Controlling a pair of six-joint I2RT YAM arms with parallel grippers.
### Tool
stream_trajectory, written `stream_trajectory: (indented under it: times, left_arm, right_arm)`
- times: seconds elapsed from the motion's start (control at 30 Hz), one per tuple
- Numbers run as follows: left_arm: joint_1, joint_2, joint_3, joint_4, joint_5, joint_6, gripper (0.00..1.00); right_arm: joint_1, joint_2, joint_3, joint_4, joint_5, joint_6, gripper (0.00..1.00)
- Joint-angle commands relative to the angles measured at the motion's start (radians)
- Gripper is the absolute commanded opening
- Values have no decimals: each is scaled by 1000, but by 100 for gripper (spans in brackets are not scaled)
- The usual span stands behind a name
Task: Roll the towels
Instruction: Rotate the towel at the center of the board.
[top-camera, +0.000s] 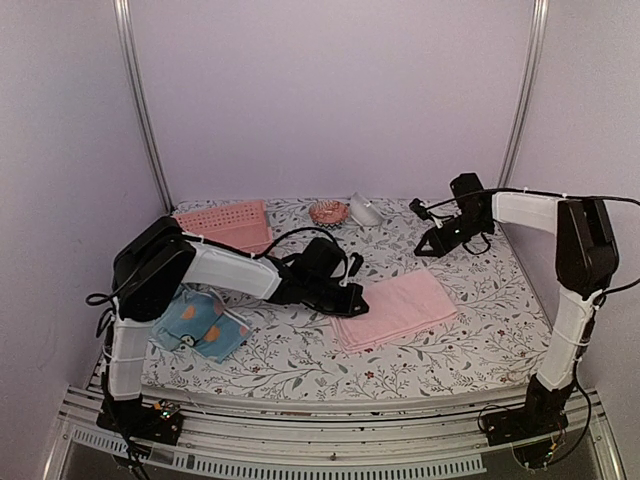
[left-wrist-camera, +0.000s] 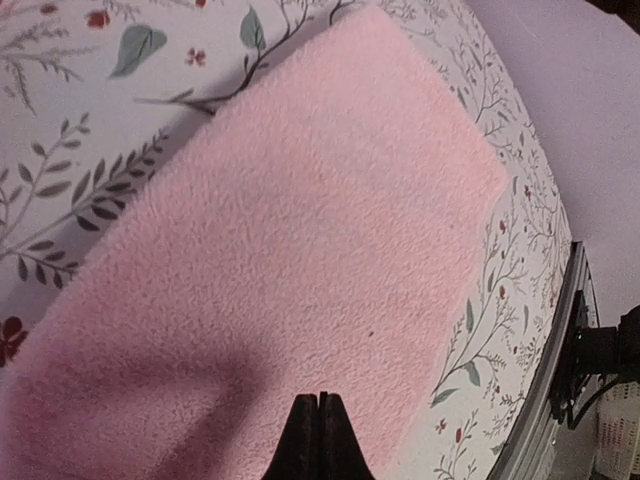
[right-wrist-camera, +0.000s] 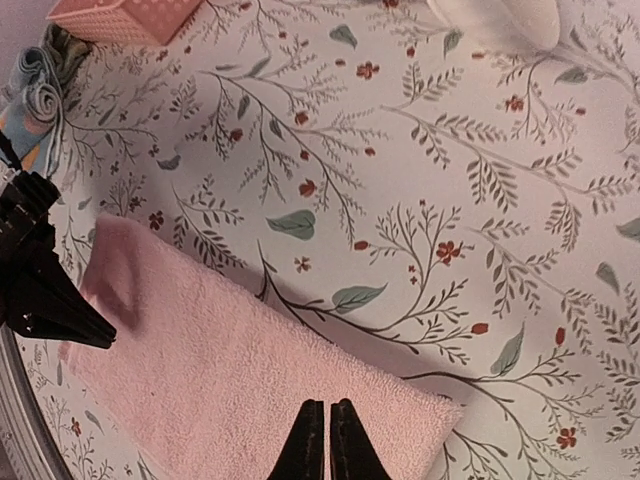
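A plain pink towel (top-camera: 395, 308) lies flat and folded on the floral table cover, mid-table. My left gripper (top-camera: 352, 292) hovers over its left edge. In the left wrist view this gripper (left-wrist-camera: 318, 402) is shut with nothing between its fingers, and the pink towel (left-wrist-camera: 300, 250) fills the picture below it. My right gripper (top-camera: 432, 245) hangs above the table just beyond the towel's far corner. Seen from its own wrist, the right gripper (right-wrist-camera: 328, 408) is shut and empty above the pink towel (right-wrist-camera: 230, 380). A light blue towel with orange motifs (top-camera: 200, 325) lies rolled at the left.
A pink perforated basket (top-camera: 225, 222) stands at the back left. Beside it at the back are a small orange round thing (top-camera: 328, 212) and a white object (top-camera: 365, 210). The table's metal rail (top-camera: 330, 440) runs along the near edge.
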Motion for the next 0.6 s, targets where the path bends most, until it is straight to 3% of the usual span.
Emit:
stream_trajectory:
  times: [0.0, 0.23, 0.57]
  left_arm:
    - [2, 44, 2, -33, 85, -47, 0]
    - [25, 24, -69, -116, -29, -21, 0]
    - [159, 62, 50, -293, -117, 204, 0]
  right_arm:
    - [2, 103, -9, -81, 59, 16, 3]
    - [-2, 162, -125, -63, 225, 2, 3]
    - [55, -31, -380, -135, 159, -79, 3]
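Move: The pink towel's middle lies about 10 cm to the right of my left hand, 1 cm farther out and roughly 5 cm below; those shut fingertips hover over its left end. From my right hand that middle is some 10 cm back, 5 cm left and 12 cm below. Beyond, the white cup lies about 20 cm ahead and 12 cm left of my right hand, the red bowl as far ahead but some 24 cm left. I drop both shut grippers onto the towel and turn it between them. My right hand sinks about 12 cm onto the right end while drawing back some 7 cm and slightly right, fingers tipping steeper. My left sinks 4 cm onto the left end, easing back a touch, then slides left about 5 cm and forward, keeping its fingertips on the cloth. ##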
